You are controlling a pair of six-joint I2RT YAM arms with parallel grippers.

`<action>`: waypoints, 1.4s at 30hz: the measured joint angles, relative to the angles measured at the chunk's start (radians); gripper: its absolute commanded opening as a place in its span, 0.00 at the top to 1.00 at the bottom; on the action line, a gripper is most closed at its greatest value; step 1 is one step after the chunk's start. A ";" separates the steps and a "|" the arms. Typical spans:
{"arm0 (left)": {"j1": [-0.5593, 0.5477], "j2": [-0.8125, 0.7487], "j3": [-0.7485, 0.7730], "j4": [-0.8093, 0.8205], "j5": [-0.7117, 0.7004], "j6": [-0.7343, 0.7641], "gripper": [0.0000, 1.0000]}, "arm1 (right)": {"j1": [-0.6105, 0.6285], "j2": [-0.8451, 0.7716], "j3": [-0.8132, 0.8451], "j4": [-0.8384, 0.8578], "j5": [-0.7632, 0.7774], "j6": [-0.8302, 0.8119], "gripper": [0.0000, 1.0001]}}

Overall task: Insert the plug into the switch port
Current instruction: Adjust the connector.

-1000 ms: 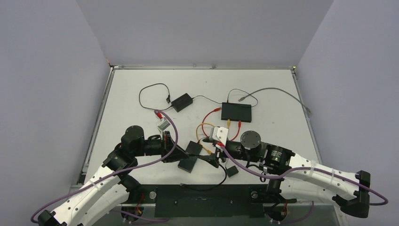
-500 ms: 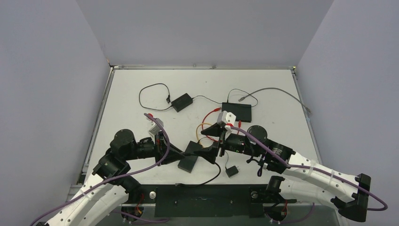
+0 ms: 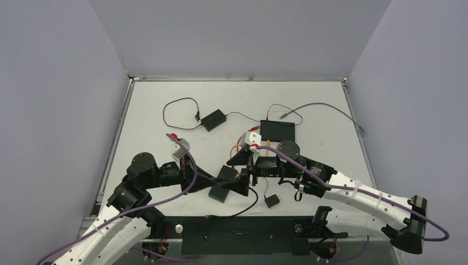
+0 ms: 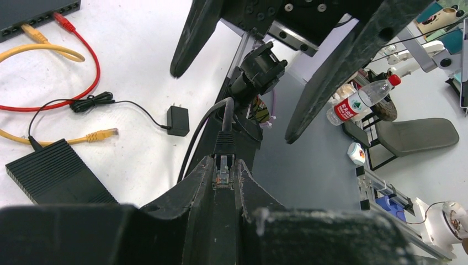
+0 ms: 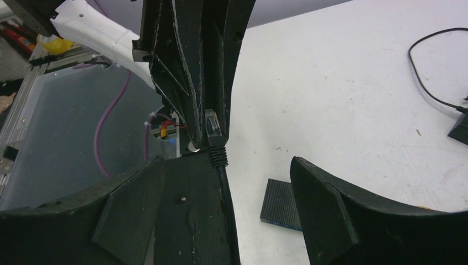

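The plug [image 4: 223, 168] is a clear connector on a black cable [image 3: 249, 203]. My left gripper [image 4: 223, 175] is shut on it, pinching it at the fingertips above the table. In the right wrist view the plug [image 5: 212, 125] hangs between the left fingers [image 5: 182, 72], which reach in from above. My right gripper [image 5: 227, 162] is open wide around that cable, holding nothing. From above, the left gripper [image 3: 213, 181] and the right gripper [image 3: 240, 172] meet at the table's near middle. The black switch [image 3: 277, 130] lies further back, with yellow and red cables in its ports [image 4: 38, 19].
One ribbed black box lies beneath the grippers, and a small wall adapter [image 3: 271, 200] sits near the front edge. A black power brick [image 3: 213, 119] with its thin lead and a loose grey cable [image 3: 325, 106] lie at the back. Red and yellow loops [image 4: 83, 83] spread before the switch.
My right gripper has opened wider, lifted and swung left, and now straddles the left gripper's tips. The left arm has drawn back a little, still holding the plug.
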 measured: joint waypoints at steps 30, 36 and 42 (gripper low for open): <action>0.000 -0.043 -0.002 0.039 0.065 -0.002 1.00 | -0.051 0.127 0.030 0.143 -0.366 0.114 0.54; 0.000 -0.045 -0.003 0.040 0.069 -0.002 1.00 | -0.051 0.137 0.034 0.115 -0.365 0.092 0.58; 0.000 -0.047 -0.013 0.047 0.072 -0.004 1.00 | -0.051 0.147 0.034 0.092 -0.364 0.079 0.70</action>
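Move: Between the left fingertips the connector is already held, about 1 cm to the right of the left hand point. From the right hand, wide open and facing it, the connector lies some 4 cm left, about 2 cm back and 1 cm lower. The ribbed black box lies on the table roughly 12 cm ahead of the right hand and 4 cm left; the wall charger about 7 cm ahead and 14 cm right, both some 25 cm below. Closing in on the held connector, the right hand goes about 3 cm back and a little left, swings some 15 degrees counter-clockwise and narrows its fingers to about half their opening, bringing them astride the boot and cable. It rises slightly, then sinks again. The left keeps its pinch, easing about 1.5 cm back and up early on. ##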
